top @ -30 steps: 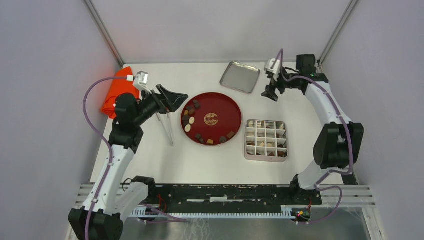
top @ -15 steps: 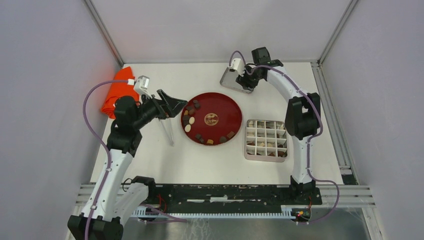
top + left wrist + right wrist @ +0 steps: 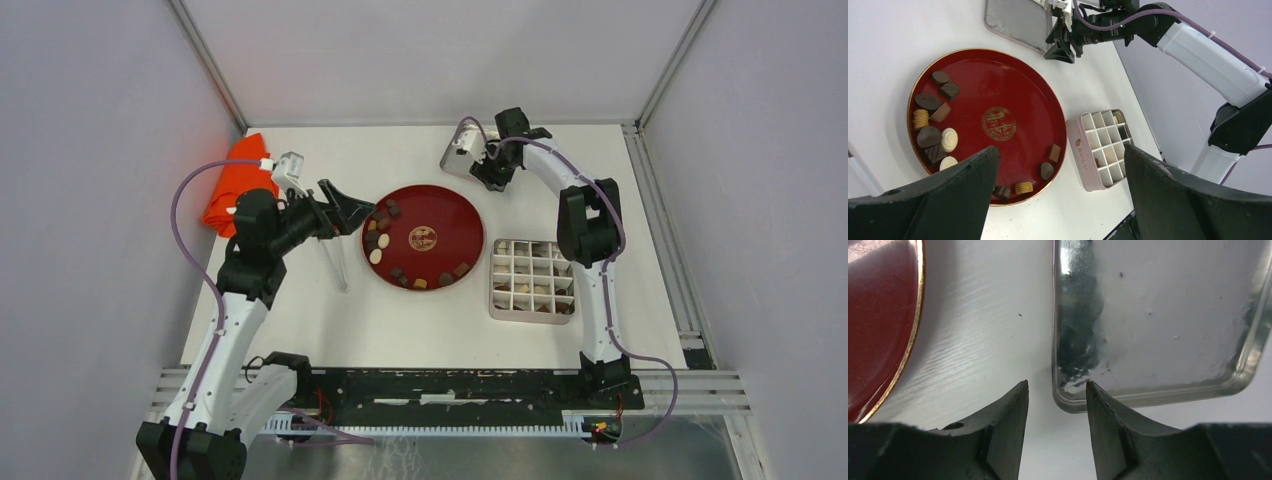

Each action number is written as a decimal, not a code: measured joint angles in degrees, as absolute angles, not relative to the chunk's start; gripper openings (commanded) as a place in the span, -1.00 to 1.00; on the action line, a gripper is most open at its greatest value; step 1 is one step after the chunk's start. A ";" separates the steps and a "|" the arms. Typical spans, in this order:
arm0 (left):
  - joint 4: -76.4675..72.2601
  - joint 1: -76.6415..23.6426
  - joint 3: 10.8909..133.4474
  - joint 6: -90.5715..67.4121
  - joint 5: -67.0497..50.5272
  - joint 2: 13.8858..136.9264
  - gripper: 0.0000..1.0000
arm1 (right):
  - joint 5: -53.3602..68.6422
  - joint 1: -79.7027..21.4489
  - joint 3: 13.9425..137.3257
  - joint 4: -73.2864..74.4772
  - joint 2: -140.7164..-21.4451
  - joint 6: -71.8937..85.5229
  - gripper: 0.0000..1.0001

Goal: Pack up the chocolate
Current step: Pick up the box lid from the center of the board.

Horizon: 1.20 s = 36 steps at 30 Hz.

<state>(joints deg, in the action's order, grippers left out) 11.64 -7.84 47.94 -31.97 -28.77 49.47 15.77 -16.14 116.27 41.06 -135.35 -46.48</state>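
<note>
The chocolate [image 3: 380,228] [image 3: 934,125] lies in small dark, tan and cream pieces along the left and front rim of the red plate [image 3: 445,215] [image 3: 1013,80]. A pink partitioned box [image 3: 532,280] [image 3: 1100,148] sits to the plate's right, a few pieces in its cells. My left gripper [image 3: 350,205] [image 3: 1060,150] hovers wide open over the plate's left edge, holding nothing. My right gripper [image 3: 492,175] [image 3: 1056,385] is at the near corner of the metal tray [image 3: 455,158] [image 3: 1158,315], its jaws partly apart, with the tray's rim between them.
An orange cloth [image 3: 235,180] lies at the back left. A thin clear tool [image 3: 335,262] lies left of the plate. Enclosure walls close in the table on three sides.
My right arm has swung from the back right corner leftward to the metal tray, and its jaws have narrowed. The left gripper has barely shifted.
</note>
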 measured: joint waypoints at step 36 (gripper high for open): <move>11.20 -7.84 47.05 -30.46 -31.07 49.84 0.95 | 25.41 -13.23 109.47 41.67 -127.76 -42.30 -1.00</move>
<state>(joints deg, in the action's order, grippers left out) 11.20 -7.84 47.05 -30.46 -31.07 49.84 25.41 -13.23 109.47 41.67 -127.76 -42.30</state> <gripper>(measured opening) 0.990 0.007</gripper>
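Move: The box lid lies open side up just ahead of my right hand: its middle is about 8 cm forward, 3 cm left and 3 cm below, and my half-open fingers hover over its near rim by the right-hand corner. The red plate is some 14 cm back and 14 cm left of this hand, the chocolate box about 25 cm back and 7 cm right. From my left hand the lid is roughly 32 cm forward, 23 cm right and 27 cm down. I sink my right hand the last 2 cm, easing barely forward, so the fingers straddle the lid's near rim beside its right corner, and shut them there to pinch the thin wall. Then, grip kept, I draw back about 3 cm and pull up some 5 cm, quickening, while the wrist rolls about 10 degrees, its left side rising. ##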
